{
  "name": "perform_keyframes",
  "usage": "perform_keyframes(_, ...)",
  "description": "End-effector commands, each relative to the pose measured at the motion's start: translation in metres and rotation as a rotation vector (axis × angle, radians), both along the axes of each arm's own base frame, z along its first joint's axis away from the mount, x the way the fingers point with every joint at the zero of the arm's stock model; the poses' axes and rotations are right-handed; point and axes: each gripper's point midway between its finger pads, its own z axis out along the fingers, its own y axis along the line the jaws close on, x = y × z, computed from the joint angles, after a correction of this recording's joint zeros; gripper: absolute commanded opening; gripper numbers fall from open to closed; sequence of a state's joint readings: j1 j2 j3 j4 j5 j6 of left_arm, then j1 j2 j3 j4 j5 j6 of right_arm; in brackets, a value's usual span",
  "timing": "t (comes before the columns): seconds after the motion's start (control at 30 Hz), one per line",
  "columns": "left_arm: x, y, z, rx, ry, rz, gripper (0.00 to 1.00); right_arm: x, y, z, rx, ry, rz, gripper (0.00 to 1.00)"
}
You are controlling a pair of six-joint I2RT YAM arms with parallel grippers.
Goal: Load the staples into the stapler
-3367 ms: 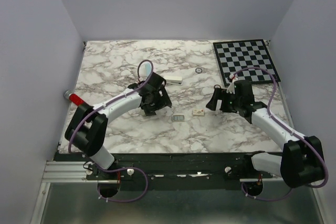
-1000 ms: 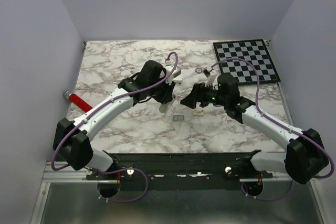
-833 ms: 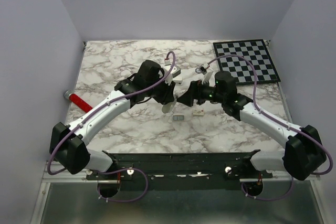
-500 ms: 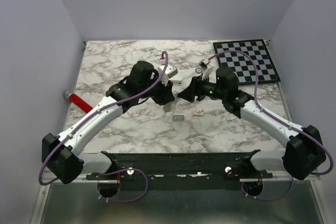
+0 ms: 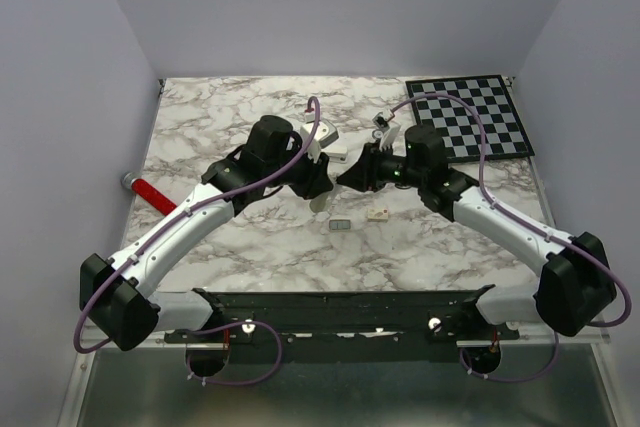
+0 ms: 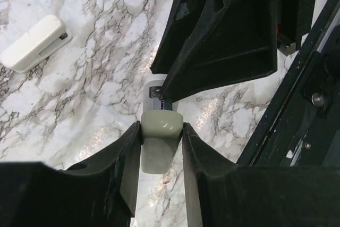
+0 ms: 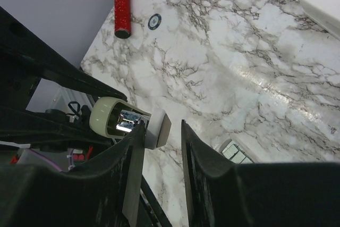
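My left gripper [image 5: 318, 183] is shut on the pale stapler [image 6: 159, 136] and holds it above the table, in the middle of the top view. My right gripper [image 5: 347, 178] meets it from the right. Its jaws [image 7: 162, 126] stand on either side of the white end piece [image 7: 158, 128] that sticks out of the stapler's open metal channel. One finger touches the piece and a gap shows at the other finger. The staples [image 5: 340, 225], a small grey rectangle, lie on the marble below the grippers and also show as the staples [image 7: 234, 152] in the right wrist view.
A small white box [image 5: 378, 214] lies right of the staples. A larger white oblong block [image 6: 34, 43] lies behind the grippers. A red marker [image 5: 150, 190] rests at the left table edge, with a small black ring [image 7: 154, 21] near it. A checkerboard [image 5: 470, 117] fills the back right corner.
My right gripper has moved left up to the stapler and its jaws have narrowed around the end piece. The left arm has closed its gripper on the stapler and lifted it well above the table.
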State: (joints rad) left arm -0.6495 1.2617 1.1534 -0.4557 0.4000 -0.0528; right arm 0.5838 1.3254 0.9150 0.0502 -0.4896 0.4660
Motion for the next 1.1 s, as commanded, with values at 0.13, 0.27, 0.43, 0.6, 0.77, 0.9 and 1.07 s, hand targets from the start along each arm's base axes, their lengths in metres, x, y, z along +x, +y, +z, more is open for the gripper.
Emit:
perform_keyframes(0.13, -0.006, -0.023, 0.032, -0.085, -0.096, -0.068, 0.0, 0.0, 0.01, -0.012, -0.014, 0.141, -0.033, 0.39)
perform_keyframes(0.27, -0.007, -0.024, 0.031, -0.073, -0.105, -0.06, 0.0, 0.0, 0.013, -0.012, -0.003, 0.177, -0.042, 0.26)
perform_keyframes(0.43, -0.001, -0.012, 0.035, -0.075, -0.144, 0.023, 0.0, 0.003, 0.011, 0.0, 0.016, 0.172, -0.073, 0.01)
perform_keyframes(0.6, 0.008, 0.012, 0.033, -0.08, -0.188, 0.171, 0.0, 0.005, 0.001, 0.025, 0.08, 0.172, -0.108, 0.01)
perform_keyframes(0.77, 0.011, 0.042, 0.036, -0.14, -0.221, 0.33, 0.0, 0.011, -0.024, 0.067, 0.223, 0.113, -0.14, 0.01)
perform_keyframes(0.9, 0.013, 0.061, 0.04, -0.202, -0.234, 0.448, 0.0, 0.01, -0.042, 0.095, 0.359, 0.099, -0.149, 0.01)
perform_keyframes(1.07, 0.01, 0.071, 0.039, -0.285, -0.212, 0.522, 0.0, 0.005, -0.057, 0.124, 0.482, 0.03, -0.146, 0.01)
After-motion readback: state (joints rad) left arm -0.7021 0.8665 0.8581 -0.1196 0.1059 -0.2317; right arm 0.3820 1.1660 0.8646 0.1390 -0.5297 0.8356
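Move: My left hand holds the green stapler. The stapler's white end lies about 2 cm ahead and 4 cm right of that hand, at its height. From my right hand, the white end is right at the open fingertips, about 1 cm left, 1 cm lower and level ahead. On the table some 16 cm below it, the staple pack lies 4 cm back and 1 cm left, the small box 10 cm right and 2 cm back, the white stapler 16 cm ahead and 3 cm left. I ease my right hand about 1 cm left and down onto the stapler's white end, tipping it some 10 degrees, and close the fingers to pinch that end. Then I draw it up and to the right by about 6 cm each, slightly forward, while my left hand rises about 6 cm and backs 4 cm left, turning some 25 degrees, its finger gap unchanged as the stapler comes free. ##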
